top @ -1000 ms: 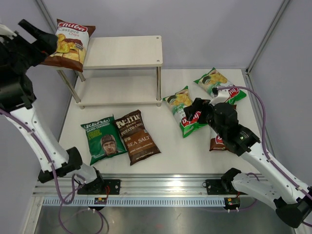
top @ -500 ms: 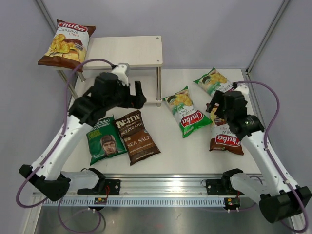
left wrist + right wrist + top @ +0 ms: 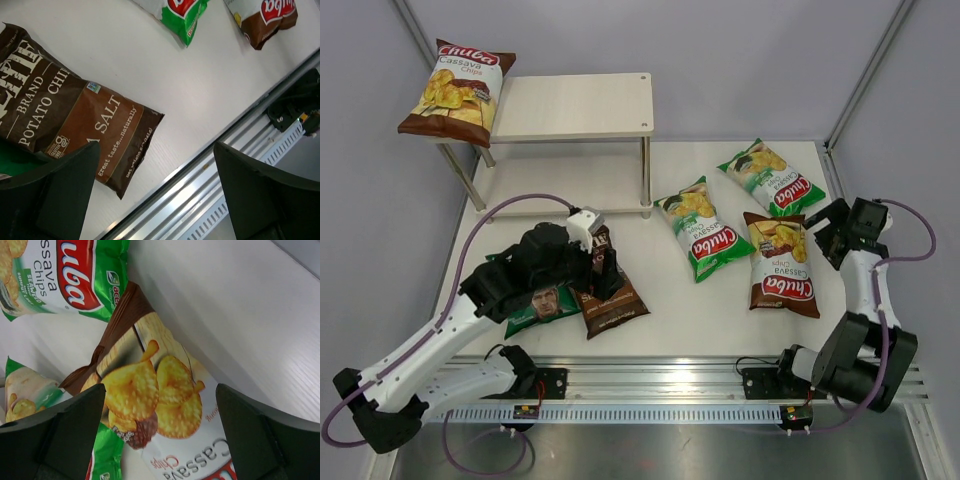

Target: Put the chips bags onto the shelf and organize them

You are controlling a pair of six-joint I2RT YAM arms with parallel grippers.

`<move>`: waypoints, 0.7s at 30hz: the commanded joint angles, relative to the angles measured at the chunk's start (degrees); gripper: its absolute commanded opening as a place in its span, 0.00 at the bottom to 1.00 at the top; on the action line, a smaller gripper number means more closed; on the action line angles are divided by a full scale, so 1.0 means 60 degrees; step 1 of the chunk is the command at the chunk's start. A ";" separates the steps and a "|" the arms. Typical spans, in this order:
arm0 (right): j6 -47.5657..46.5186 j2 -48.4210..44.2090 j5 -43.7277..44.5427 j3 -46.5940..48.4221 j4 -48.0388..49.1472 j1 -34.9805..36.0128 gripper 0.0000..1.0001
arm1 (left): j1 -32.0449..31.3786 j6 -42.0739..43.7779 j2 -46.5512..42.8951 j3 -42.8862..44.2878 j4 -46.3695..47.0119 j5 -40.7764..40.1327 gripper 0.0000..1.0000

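One brown Chuba chips bag (image 3: 457, 88) lies on the left end of the shelf's (image 3: 580, 105) top board, hanging over its edge. My left gripper (image 3: 603, 265) hovers open over the Kettle Sea Salt bag (image 3: 617, 302) (image 3: 65, 115), beside the dark green face bag (image 3: 542, 303). Nothing sits between its fingers (image 3: 55, 195). On the table to the right lie two green Chuba bags (image 3: 700, 228) (image 3: 770, 175) and a second brown Chuba bag (image 3: 780, 262) (image 3: 170, 405). My right gripper (image 3: 830, 232) stands open just right of that brown bag, empty.
The shelf's lower board (image 3: 560, 185) is bare. A metal rail (image 3: 650, 385) (image 3: 210, 185) runs along the table's near edge, close to the Kettle bag's corner. Grey walls enclose the table on the left, back and right.
My left arm swung down from the shelf's bag to the Kettle bag at the front. My right arm drew back to the table's right edge, uncovering the brown bag.
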 commanded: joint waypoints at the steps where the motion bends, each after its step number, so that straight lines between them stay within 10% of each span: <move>1: 0.0121 0.1125 -0.1878 -0.0004 0.1836 -0.0358 1.00 | -0.0046 0.0565 -0.0660 -0.0451 0.0150 0.0773 0.99; 13: -0.0069 0.4480 -0.5688 0.0159 0.4195 -0.0710 0.96 | -0.0046 0.0889 -0.1424 -0.1536 0.0412 0.1506 0.99; 21: 0.0736 0.4264 -0.6175 -0.1071 0.5397 -0.0710 0.51 | -0.0046 0.0801 -0.1731 -0.1595 0.0442 0.1316 0.99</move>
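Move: The brown Chuba bag on the right is centred about 8 cm left of the right hand, some 3 cm nearer the base and 10 cm below it. From that bag's middle, the far green bag lies roughly 23 cm farther out and 2 cm left, the middle green bag some 9 cm farther out and 20 cm left. From the left hand, the brown Chuba bag is about 12 cm ahead, 45 cm right and 20 cm lower. Down some 8 cm, forward about 6 cm and, increasingly, to the left goes the open right hand, onto the far right end of the brown Chuba bag, turning counter-clockwise and rolling its left side up, some 30 degrees in all. Near the end the fingers close to about half and take the bag's edge between them. The empty left hand draws back about 4 cm and sinks 3 cm, fingers still open. ##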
